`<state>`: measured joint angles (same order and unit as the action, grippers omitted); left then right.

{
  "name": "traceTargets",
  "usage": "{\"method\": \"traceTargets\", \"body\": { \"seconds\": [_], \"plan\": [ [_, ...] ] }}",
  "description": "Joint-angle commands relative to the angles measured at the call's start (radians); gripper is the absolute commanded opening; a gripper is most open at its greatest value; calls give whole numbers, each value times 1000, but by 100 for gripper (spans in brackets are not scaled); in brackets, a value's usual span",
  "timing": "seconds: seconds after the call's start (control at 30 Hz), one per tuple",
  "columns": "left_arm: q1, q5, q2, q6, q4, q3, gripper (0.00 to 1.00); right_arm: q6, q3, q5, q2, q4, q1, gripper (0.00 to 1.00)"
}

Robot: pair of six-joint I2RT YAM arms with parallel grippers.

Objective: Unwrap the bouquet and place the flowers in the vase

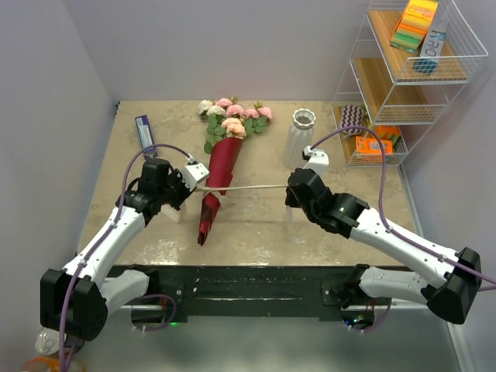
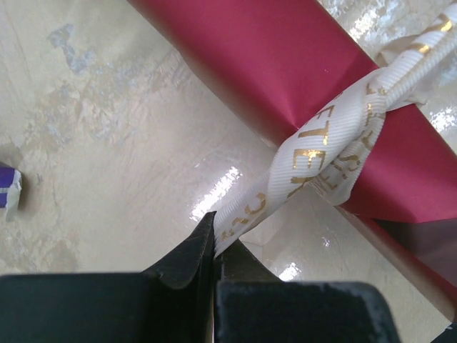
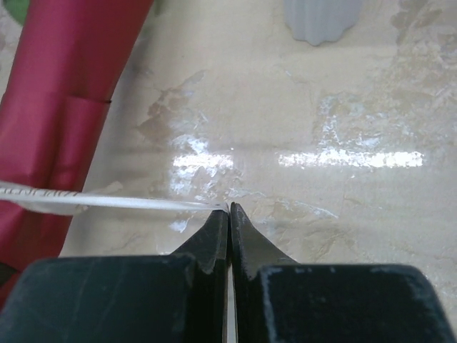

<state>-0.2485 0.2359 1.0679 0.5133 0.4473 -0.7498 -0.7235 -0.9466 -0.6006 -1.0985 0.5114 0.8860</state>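
Note:
The bouquet [image 1: 223,163] lies on the table in a dark red paper cone [image 2: 285,64], its flowers [image 1: 232,116] pointing to the back. A beige ribbon [image 1: 248,187] with gold lettering is wound around the cone [image 3: 64,86] and stretches taut to the right. My left gripper [image 1: 197,179] is shut on one ribbon end [image 2: 321,143], just left of the cone, tips [image 2: 214,237] pinching it. My right gripper [image 1: 292,189] is shut on the other end [image 3: 128,203], tips [image 3: 229,209] closed. The white ribbed vase [image 1: 301,136] stands upright behind the right gripper; its base [image 3: 321,18] shows.
A white wire rack [image 1: 411,77] holding sponges and boxes stands at the back right, close to the vase. A blue packet [image 1: 145,132] lies at the back left, its corner [image 2: 7,189] near the left gripper. Walls close in the table on three sides.

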Motion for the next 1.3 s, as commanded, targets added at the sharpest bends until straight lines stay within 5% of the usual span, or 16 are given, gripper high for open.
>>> {"method": "traceTargets", "body": {
  "seconds": [0.0,0.6,0.73,0.8,0.93,1.23,1.27],
  "plan": [
    [100,-310,-17,57,51,58,0,-31,15,-260,29,280,-168,0],
    [101,-334,52,113,-18,86,0,-82,58,-294,163,291,-232,0],
    [100,-241,67,87,36,28,25,55,92,-214,166,191,-236,0],
    [95,-166,82,73,62,4,26,158,114,-118,170,60,-236,0],
    [58,-150,109,60,74,-40,25,364,111,1,149,-57,-91,37],
    [14,-110,125,34,80,-56,25,575,86,120,-154,-347,270,61],
    [14,-112,125,33,80,-56,25,578,88,145,-182,-420,281,73]
  ]
}}
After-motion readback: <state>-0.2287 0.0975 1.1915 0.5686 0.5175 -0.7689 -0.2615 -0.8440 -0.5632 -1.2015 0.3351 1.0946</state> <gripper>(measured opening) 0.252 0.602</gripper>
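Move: The ribbon is taut between my shut hands, with its knot on the red wrap about 5 cm right of my left hand, 2 cm ahead and 5 cm below. From my right hand the knot is some 17 cm left, 3 cm ahead and 12 cm below. The flower heads lie about 22 cm ahead and 10 cm right of my left hand; the vase stands some 13 cm ahead and 4 cm right of my right hand. I keep pulling the gripped ribbon apart across the bouquet, my right hand drawing about 12 cm right, my left sinking and pulling some 7 cm left. Then both turn back: my left eases rightward, opening a little beside the ribbon; my right opens wide, lets go and swings some 17 cm left, down and slightly back towards the bouquet, turning counter-clockwise. ##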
